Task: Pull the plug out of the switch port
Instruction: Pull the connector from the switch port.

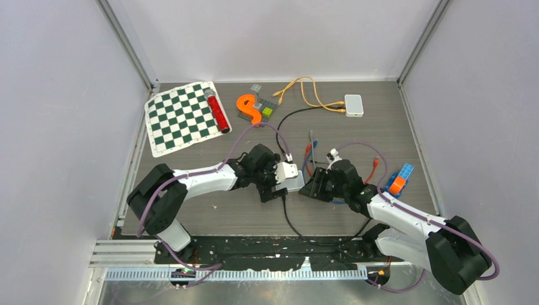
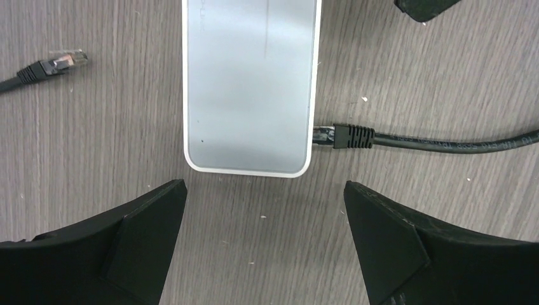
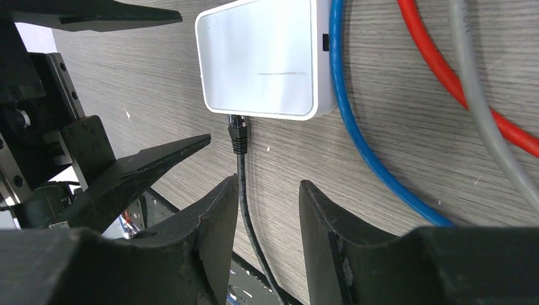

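The switch [image 2: 248, 82] is a flat white box lying on the wooden table. A black plug [image 2: 346, 136] on a black cable rests with its clear tip against the switch's front edge; whether it sits in the port I cannot tell. My left gripper [image 2: 264, 185] is wide open just short of the switch's near end and holds nothing. In the right wrist view the same plug [image 3: 238, 136] meets the switch [image 3: 260, 60]. My right gripper [image 3: 268, 182] stands open behind it, and the black cable [image 3: 245, 203] runs loosely beyond its fingers, close to the left one.
A second loose black plug [image 2: 54, 65] lies behind the switch. Blue [image 3: 356, 127], red [image 3: 457, 76] and grey [image 3: 489, 95] cables run past it. Farther back are a chessboard mat [image 1: 181, 117], a red cylinder [image 1: 217, 111], an orange piece [image 1: 249, 108], another white box [image 1: 353, 105] and toy blocks [image 1: 399, 181].
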Robot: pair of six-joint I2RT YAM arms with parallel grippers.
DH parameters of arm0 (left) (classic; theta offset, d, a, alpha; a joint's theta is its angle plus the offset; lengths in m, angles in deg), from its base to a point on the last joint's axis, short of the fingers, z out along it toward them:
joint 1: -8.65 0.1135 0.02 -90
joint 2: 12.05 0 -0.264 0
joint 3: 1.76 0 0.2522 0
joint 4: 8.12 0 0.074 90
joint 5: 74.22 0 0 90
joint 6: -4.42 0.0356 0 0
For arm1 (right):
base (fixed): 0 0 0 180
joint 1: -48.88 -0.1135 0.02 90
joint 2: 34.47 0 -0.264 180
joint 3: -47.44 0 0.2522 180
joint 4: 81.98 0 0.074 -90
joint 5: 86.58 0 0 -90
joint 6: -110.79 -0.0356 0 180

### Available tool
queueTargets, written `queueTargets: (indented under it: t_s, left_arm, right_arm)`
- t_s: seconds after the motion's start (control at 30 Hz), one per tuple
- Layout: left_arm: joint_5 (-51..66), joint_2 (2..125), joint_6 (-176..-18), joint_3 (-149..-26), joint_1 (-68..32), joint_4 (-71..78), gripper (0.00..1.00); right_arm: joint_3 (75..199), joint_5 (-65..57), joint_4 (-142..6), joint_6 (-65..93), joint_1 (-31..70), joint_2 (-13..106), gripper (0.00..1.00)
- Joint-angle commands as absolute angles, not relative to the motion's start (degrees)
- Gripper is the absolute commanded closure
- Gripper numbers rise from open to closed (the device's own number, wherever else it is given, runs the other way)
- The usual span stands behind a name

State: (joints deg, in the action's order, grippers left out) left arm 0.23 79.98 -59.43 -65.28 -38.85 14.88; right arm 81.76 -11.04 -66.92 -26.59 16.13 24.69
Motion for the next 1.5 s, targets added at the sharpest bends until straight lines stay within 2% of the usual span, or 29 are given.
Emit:
queueTargets:
  t_s: [0.0,0.17,0.5,0.97,1.47]
  left_arm:
    - [-0.68,81.27,-56.68,-67.44,-38.81,10.39,0.01]
    - [2.04,84.36,-56.99,-69.15,-38.8,9.59,0.0]
    - [-0.34,87.52,-57.29,-71.5,-38.81,11.65,0.01]
    - [-3.46,87.94,-59.89,-70.43,-38.8,14.99,0.35]
    - [-4.0,85.86,-64.8,-67.63,-38.81,14.77,0.39]
  right_arm:
    - [80.98,-10.32,-67.85,-27.26,16.45,23.4,0.53]
    - [80.51,-10.61,-69.79,-27.35,16.45,23.53,0.53]
    - [80.3,-13.53,-73.15,-27.81,16.47,27.33,0.52]
    - [79.76,-16.71,-80.39,-30.26,16.45,33.41,0.54]
    - [77.52,-19.53,-101.74,-43.04,15.52,49.08,0.53]
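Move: The switch's middle is about 5 cm right of my left hand, 2 cm ahead and 2 cm lower. Its remaining black plug, on the side facing me, is 3 cm back and 3 cm right of that hand; a loose black plug lies 9 cm ahead and 2 cm right. From my right hand the port plug is about 6 cm left, level fore and aft, 4 cm down; the switch's middle 4 cm ahead, 4 cm left; the blue cable straight ahead, 5 cm. I take my open left hand about 3 cm forward, right and down over the switch's left end, close its fingers across the two long sides, then draw back about 1 cm with the grip kept. Meanwhile my right hand, fingers still half open, sinks slightly, then goes about 4 cm left and 3 cm down towards the black plug, tilting some 15 degrees so the fingers swing leftward. ##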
